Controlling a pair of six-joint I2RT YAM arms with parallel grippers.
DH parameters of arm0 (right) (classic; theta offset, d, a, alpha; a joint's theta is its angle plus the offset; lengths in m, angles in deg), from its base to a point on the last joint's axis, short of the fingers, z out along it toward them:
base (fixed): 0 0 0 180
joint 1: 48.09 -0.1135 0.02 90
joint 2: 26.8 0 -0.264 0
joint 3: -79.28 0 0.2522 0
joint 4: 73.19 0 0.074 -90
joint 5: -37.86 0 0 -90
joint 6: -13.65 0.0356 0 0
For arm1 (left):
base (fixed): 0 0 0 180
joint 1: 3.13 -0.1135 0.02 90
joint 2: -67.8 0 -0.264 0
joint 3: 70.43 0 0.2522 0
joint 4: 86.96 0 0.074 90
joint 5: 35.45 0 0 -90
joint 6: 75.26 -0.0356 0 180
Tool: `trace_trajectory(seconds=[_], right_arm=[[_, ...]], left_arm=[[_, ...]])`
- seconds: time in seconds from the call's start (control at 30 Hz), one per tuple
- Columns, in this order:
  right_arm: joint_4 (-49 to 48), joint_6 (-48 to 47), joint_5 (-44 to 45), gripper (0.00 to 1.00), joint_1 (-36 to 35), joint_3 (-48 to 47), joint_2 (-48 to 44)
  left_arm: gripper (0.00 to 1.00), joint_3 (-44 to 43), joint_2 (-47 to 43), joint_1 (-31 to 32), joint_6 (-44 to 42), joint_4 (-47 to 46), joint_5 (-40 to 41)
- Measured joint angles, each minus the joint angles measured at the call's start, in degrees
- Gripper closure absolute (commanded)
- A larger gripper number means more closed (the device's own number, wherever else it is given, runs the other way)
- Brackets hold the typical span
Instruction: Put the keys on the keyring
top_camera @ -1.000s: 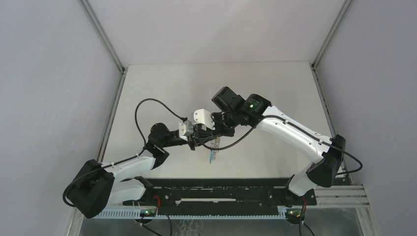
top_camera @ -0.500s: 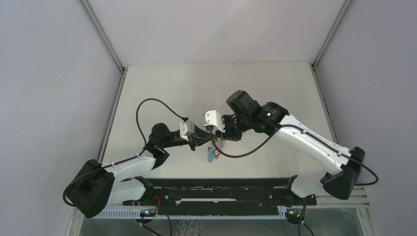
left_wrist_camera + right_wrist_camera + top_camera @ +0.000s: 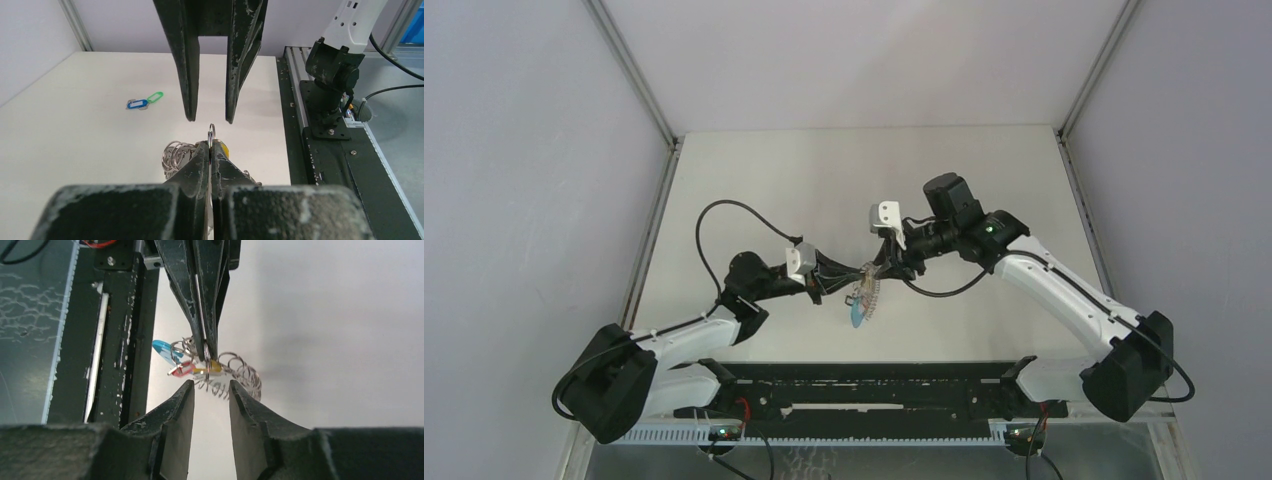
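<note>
My left gripper (image 3: pixel 210 146) is shut on the thin metal loop (image 3: pixel 212 132) of the keyring (image 3: pixel 862 296), held above the table. From the ring hang silvery coils (image 3: pixel 241 375), a cyan piece (image 3: pixel 162 347), a red tag (image 3: pixel 182 370) and a yellow-orange key (image 3: pixel 216 367). My right gripper (image 3: pixel 211 385) faces it tip to tip, open and holding nothing, a short gap from the bundle. In the left wrist view the right gripper's fingers (image 3: pixel 189 75) come down from above. A blue key (image 3: pixel 137 104) and a green key (image 3: pixel 155 96) lie joined on the table farther off.
The black rail (image 3: pixel 874 385) with both arm bases runs along the near table edge. The right arm's base (image 3: pixel 332 70) stands at the right in the left wrist view. Metal frame posts (image 3: pixel 634 70) bound the white table.
My right gripper has opened and stays close to the keyring. My left gripper has shut and now holds the keyring alone, its bundle hanging at about the same height.
</note>
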Motion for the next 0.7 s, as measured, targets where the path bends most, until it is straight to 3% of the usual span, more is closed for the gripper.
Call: trace_trajectory(seconds=[0.23, 0.43, 0.7], right_arm=[[-3.5, 0.9, -5.2, 0.75, 0.8, 0.0, 2.2], [-4.4, 1.6, -6.6, 1.00, 1.2, 0.0, 3.4], [-3.9, 1.9, -7.8, 1.00, 2.8, 0.9, 3.4]], left_arm=[[1.00, 0.0, 0.0, 0.0, 0.4, -0.8, 0.0], [1.00, 0.0, 0.0, 0.0, 0.9, -1.2, 0.0], [1.00, 0.1, -0.3, 0.0, 1.0, -1.2, 0.5]])
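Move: The keyring's bare steel loop juts about 1 cm right of the left fingertips that already hold it, level with them. From the right hand, fingers still parted, the loop lies some 2 cm to the left and 1 cm lower, neither ahead nor back. The yellow tag hangs just under the loop, 4 cm below the right hand, 2 cm left and 1 cm back; the light-blue tag hangs about 6 cm below, 3 cm left and 3 cm back. The keyring's loop, still pinched and held nearly still by the left hand, is taken between the right fingertips as well: the right hand slides left about 1.5 cm towards the left fingertips, tilting some 5 degrees, and shuts its parted fingers on the loop. Once shut, it eases back right and down by roughly half a centimetre, both hands keeping their grip. ##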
